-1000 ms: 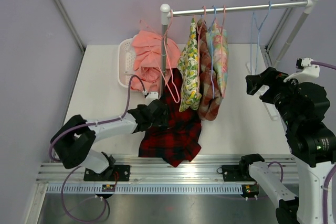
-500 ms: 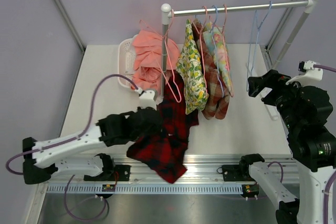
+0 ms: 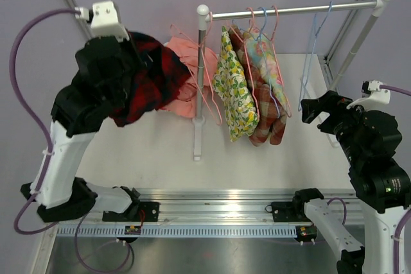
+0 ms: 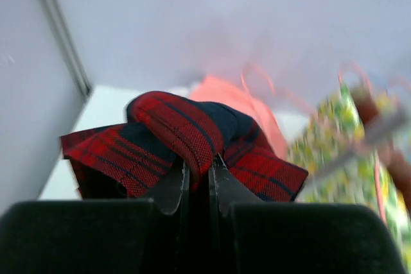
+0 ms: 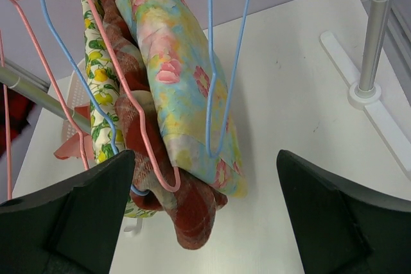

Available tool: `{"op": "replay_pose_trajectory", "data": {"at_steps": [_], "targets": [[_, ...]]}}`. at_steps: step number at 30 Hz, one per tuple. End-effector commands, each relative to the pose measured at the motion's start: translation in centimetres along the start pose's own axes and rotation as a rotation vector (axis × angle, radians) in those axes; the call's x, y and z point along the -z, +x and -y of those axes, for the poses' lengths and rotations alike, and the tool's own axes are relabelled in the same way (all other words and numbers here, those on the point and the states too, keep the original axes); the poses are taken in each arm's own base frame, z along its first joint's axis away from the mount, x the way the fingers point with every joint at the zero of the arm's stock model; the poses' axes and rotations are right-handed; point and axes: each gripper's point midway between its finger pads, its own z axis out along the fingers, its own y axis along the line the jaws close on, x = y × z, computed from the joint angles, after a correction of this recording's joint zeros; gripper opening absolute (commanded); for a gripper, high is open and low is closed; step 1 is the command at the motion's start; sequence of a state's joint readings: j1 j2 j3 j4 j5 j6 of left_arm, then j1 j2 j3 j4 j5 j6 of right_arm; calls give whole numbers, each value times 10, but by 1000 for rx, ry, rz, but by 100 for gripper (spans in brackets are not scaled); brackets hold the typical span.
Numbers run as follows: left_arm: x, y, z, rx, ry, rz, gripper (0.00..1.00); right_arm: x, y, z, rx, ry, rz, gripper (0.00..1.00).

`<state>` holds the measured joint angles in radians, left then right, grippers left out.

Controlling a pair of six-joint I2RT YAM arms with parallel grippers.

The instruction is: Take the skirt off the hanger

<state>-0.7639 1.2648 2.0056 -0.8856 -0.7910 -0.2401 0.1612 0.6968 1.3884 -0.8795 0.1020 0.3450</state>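
Observation:
The red and black plaid skirt (image 3: 146,85) hangs bunched from my raised left arm at the upper left, over the table's far left side. In the left wrist view my left gripper (image 4: 199,170) is shut on a fold of the skirt (image 4: 180,129). An empty pink hanger (image 3: 214,112) dangles at the left end of the rail (image 3: 289,10), beside the post. My right gripper (image 5: 205,165) is open and holds nothing, a short way to the right of the hanging clothes.
On the rail hang a lemon-print garment (image 3: 234,91), a red-brown check one (image 3: 266,120), a pastel floral one (image 5: 183,88) and an empty blue hanger (image 3: 313,49). A white basket (image 3: 153,72) with salmon cloth (image 3: 186,62) stands behind the post (image 3: 198,113).
My left gripper shut on the plaid skirt near the middle of the table, then the arm swung it up and left, off the table. The right arm barely moved.

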Motion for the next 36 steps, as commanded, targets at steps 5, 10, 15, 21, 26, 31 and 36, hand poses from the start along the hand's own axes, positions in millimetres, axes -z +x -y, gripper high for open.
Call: {"op": "replay_pose_trajectory", "data": {"at_steps": [5, 10, 15, 21, 26, 31, 36], "targets": [[-101, -102, 45, -22, 37, 286, 0, -4, 10, -2, -7, -26, -15, 99], [-181, -9, 53, -13, -12, 116, 0, 1, 6, 6, 28, 7, 5, 99], [-204, 97, 32, 40, -108, -25, 0, 0, 6, 7, 36, 16, 4, 99], [-197, 145, -5, 93, -180, -118, 99, -4, 8, 2, 22, -8, -14, 99], [-163, 92, -16, 88, -172, -35, 99, -4, -2, -1, 25, -11, 13, 100], [-102, 20, -20, 128, -82, 82, 99, -3, -35, -37, 63, -174, 91, 99], [-49, 11, -20, 113, -13, 72, 99, -10, -69, -79, 53, -341, 147, 99]]}}
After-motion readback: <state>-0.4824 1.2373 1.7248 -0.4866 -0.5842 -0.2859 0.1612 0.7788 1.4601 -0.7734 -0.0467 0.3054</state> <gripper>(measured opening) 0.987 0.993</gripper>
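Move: The left hand holds the plaid skirt aloft; the basket with the pink garment lies about 20 cm ahead of it, 3 cm to its right and 43 cm below. The rack's left post stands some 6 cm ahead and 9 cm right, with its middle about 25 cm down. The lemon-print garment hangs roughly 5 cm ahead, 18 cm right and 18 cm lower. From the open, empty right hand, the basket is about 27 cm ahead, 35 cm left and 33 cm down. Forward in a fast arc, rising slightly first, the left hand swings the plaid skirt about 20 cm out over the basket, then plunges well below its starting height, fingers tipping down, and opens to let go. It draws back and up some 25 cm, levelling off, fingers wide. Late on, the open right hand rises and drifts left a few centimetres. ##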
